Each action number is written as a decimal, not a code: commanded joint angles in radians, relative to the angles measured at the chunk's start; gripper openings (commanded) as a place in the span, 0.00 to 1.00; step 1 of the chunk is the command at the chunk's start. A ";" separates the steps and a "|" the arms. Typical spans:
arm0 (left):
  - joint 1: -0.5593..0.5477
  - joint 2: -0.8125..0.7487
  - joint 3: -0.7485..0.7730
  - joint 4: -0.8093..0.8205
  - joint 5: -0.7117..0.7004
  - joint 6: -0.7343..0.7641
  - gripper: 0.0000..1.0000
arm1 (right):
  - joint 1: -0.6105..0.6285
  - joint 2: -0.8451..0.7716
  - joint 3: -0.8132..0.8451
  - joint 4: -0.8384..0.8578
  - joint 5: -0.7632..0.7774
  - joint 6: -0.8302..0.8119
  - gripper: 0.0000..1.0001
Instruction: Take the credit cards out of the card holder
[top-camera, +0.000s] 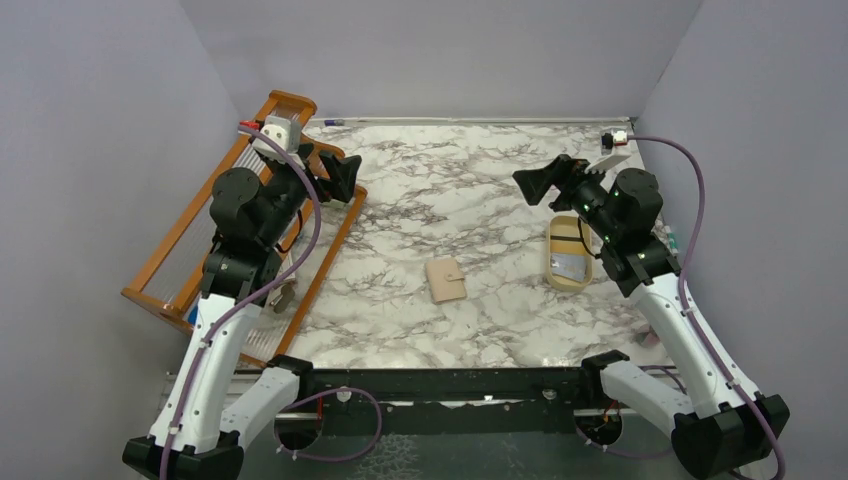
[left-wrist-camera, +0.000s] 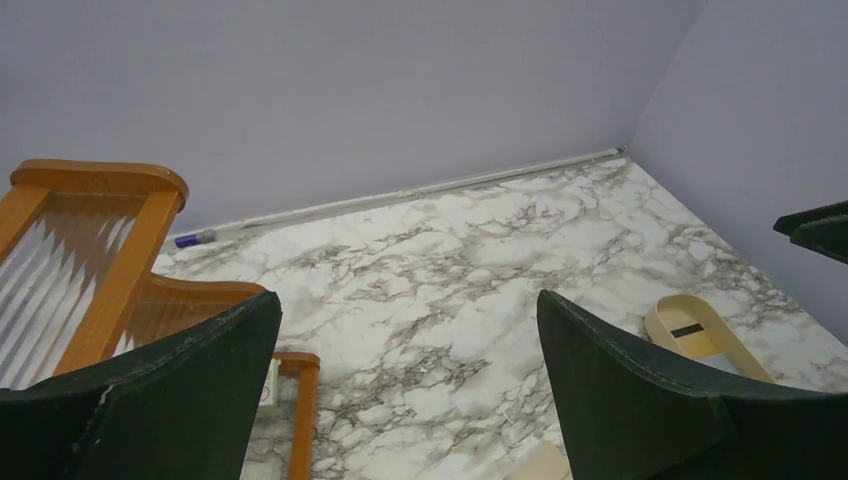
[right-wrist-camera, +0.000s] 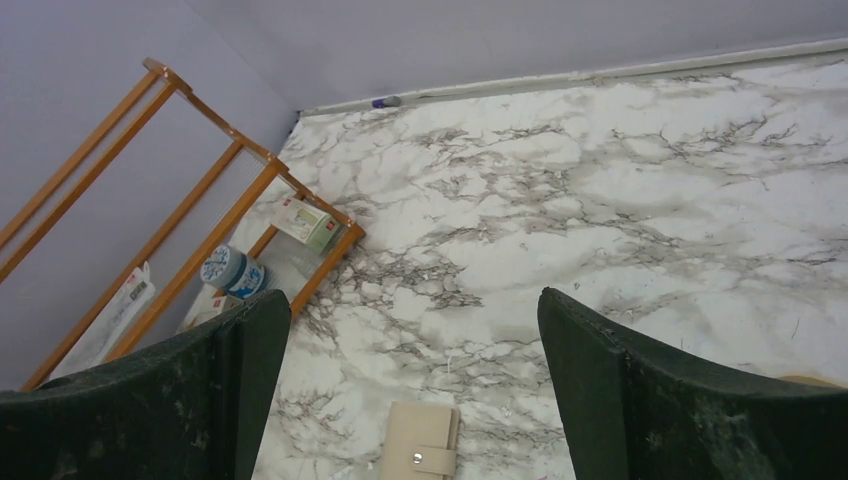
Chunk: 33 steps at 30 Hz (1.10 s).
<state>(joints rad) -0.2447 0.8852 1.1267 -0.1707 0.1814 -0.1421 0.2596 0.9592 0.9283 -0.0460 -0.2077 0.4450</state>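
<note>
The card holder (top-camera: 446, 280) is a small tan wallet lying flat and closed on the marble table, mid-front, its snap tab fastened. The right wrist view has it (right-wrist-camera: 420, 452) at the bottom edge, and only its corner (left-wrist-camera: 540, 465) shows in the left wrist view. The credit cards are hidden. My left gripper (top-camera: 345, 175) hangs open above the table's left side by the rack, nothing between its fingers (left-wrist-camera: 408, 295). Far right and raised, my right gripper (top-camera: 535, 183) is open and empty too (right-wrist-camera: 413, 292). Both are well apart from the holder.
An oval tan tray (top-camera: 567, 254) sits right of the holder, holding something greyish with a dark band (left-wrist-camera: 688, 330). A wooden rack (top-camera: 200, 230) along the left wall holds a small box (right-wrist-camera: 308, 222) and a blue tin (right-wrist-camera: 225, 268). A pen (top-camera: 335, 121) lies at the back wall.
</note>
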 joint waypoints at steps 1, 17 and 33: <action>-0.005 -0.039 -0.035 0.071 0.002 -0.034 0.99 | -0.006 -0.020 -0.014 0.037 0.033 -0.008 1.00; -0.005 -0.034 0.071 -0.076 -0.312 -0.084 0.99 | 0.052 0.077 0.100 -0.106 -0.185 -0.300 1.00; -0.005 0.047 0.328 -0.713 -0.935 -0.167 0.99 | 0.346 0.495 0.261 0.142 -0.278 -0.271 1.00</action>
<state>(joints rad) -0.2481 0.8288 1.3819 -0.6643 -0.6182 -0.2699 0.5930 1.3529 1.1057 -0.0299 -0.3576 0.1150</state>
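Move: About 16 cm to the right hand's left and some 2 cm back from it, the closed card holder lies on the table, roughly 32 cm below. The yellow tray stands about 16 cm to this hand's right and 2 cm farther out, also on the table. From the left hand the card holder is about 19 cm right, 1 cm back and 41 cm down; the wooden rack's middle is some 24 cm left, 2 cm ahead and 28 cm lower. Swinging left through the air, the right hand travels about 15 cm towards the card holder and sinks some 6 cm, turning counter-clockwise about 30 degrees and rolling its left side down, fingers still wide open. The open left hand clears out leftwards by a similar distance towards the rack, drawing back about 5 cm late on and turning counter-clockwise some 45 degrees. ##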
